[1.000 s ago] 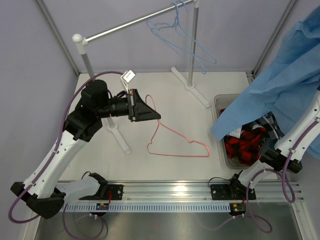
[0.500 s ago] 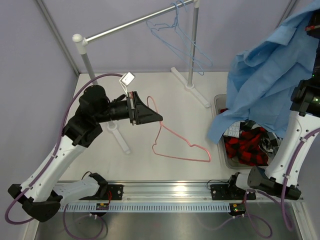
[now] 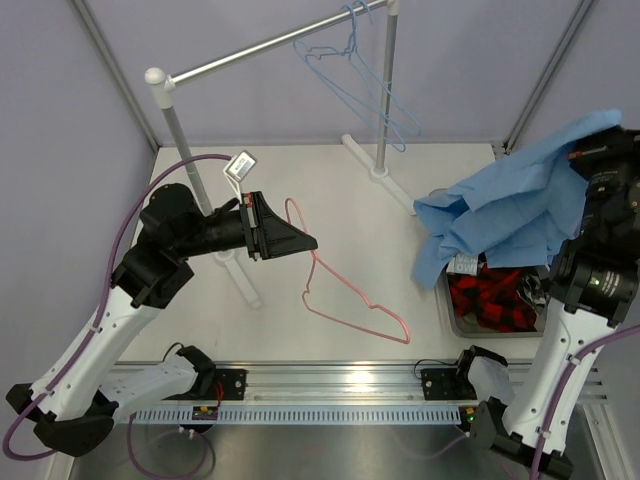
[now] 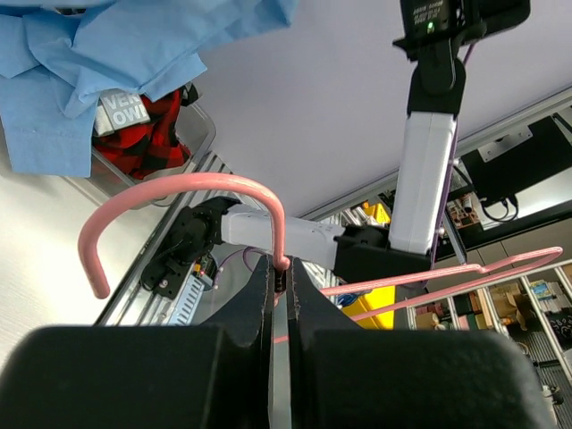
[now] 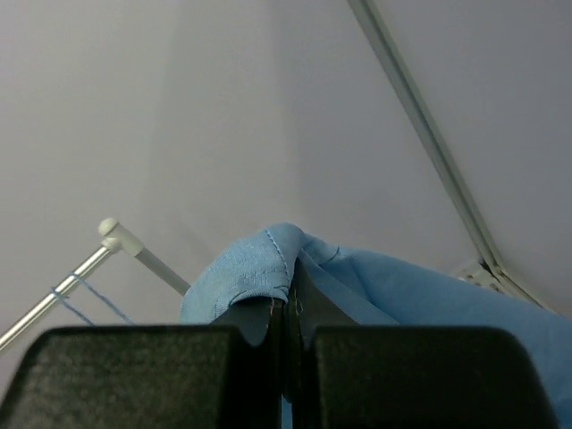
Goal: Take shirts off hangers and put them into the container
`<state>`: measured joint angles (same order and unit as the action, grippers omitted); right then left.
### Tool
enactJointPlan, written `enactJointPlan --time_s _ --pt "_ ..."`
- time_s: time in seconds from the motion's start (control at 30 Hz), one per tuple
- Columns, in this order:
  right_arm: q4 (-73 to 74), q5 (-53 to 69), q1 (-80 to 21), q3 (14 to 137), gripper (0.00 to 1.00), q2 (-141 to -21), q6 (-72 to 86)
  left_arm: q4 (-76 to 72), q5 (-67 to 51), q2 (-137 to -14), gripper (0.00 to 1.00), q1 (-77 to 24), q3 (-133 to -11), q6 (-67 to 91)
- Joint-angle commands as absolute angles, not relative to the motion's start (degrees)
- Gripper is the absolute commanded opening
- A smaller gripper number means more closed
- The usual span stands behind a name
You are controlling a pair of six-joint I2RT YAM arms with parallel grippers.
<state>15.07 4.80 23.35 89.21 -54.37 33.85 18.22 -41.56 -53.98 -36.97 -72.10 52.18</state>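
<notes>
My right gripper [image 5: 288, 304] is shut on a fold of the light blue shirt [image 3: 510, 215]. The shirt hangs from it and drapes over the far part of the clear container [image 3: 442, 305] at the right. Inside the container lie the red-and-black plaid shirt [image 3: 490, 300] and a bit of the black-and-white check shirt [image 3: 530, 290]. My left gripper [image 3: 312, 241] is shut on the pink hanger [image 3: 345, 300] just below its hook [image 4: 179, 192]. That hanger carries no shirt and slopes down toward the table. Two light blue hangers [image 3: 370, 90] hang bare on the rail.
The silver rail [image 3: 260, 45] crosses the back on two posts. One foot [image 3: 240, 270] stands under my left arm and the other [image 3: 385, 175] stands near the container. The right arm rises tall beside the container's right side.
The right arm has brought the blue shirt down and inward, bunching it over the container. My left gripper has drifted slightly toward the near left with the pink hanger.
</notes>
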Motion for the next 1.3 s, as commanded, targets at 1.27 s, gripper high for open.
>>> enactJointPlan --time_s 1.27 --pt "45.08 9.59 24.96 56.6 0.02 -76.9 37.1 12.83 -41.84 -47.64 0.0 -37.35 -69.79 50.72"
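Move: Holding the blue shirt, the right hand has the container almost straight below, some 50 cm down and about 2 cm back. The red plaid shirt inside is about 10 cm back and 2 cm to this hand's left; the black-and-white shirt is 7 cm back and 7 cm right. The rack's right foot stands roughly 19 cm ahead and 27 cm left. From the left hand, the container lies about 13 cm ahead, 44 cm right and 40 cm below. Lower the right gripper about 45 cm towards the container with the blue shirt still pinched. Swing it out some 10 cm to the right and slightly back as it starts down, then bring it forward and back left as it drops faster, tipping the fingers from forward to steeply down, some 80 degrees in all. ##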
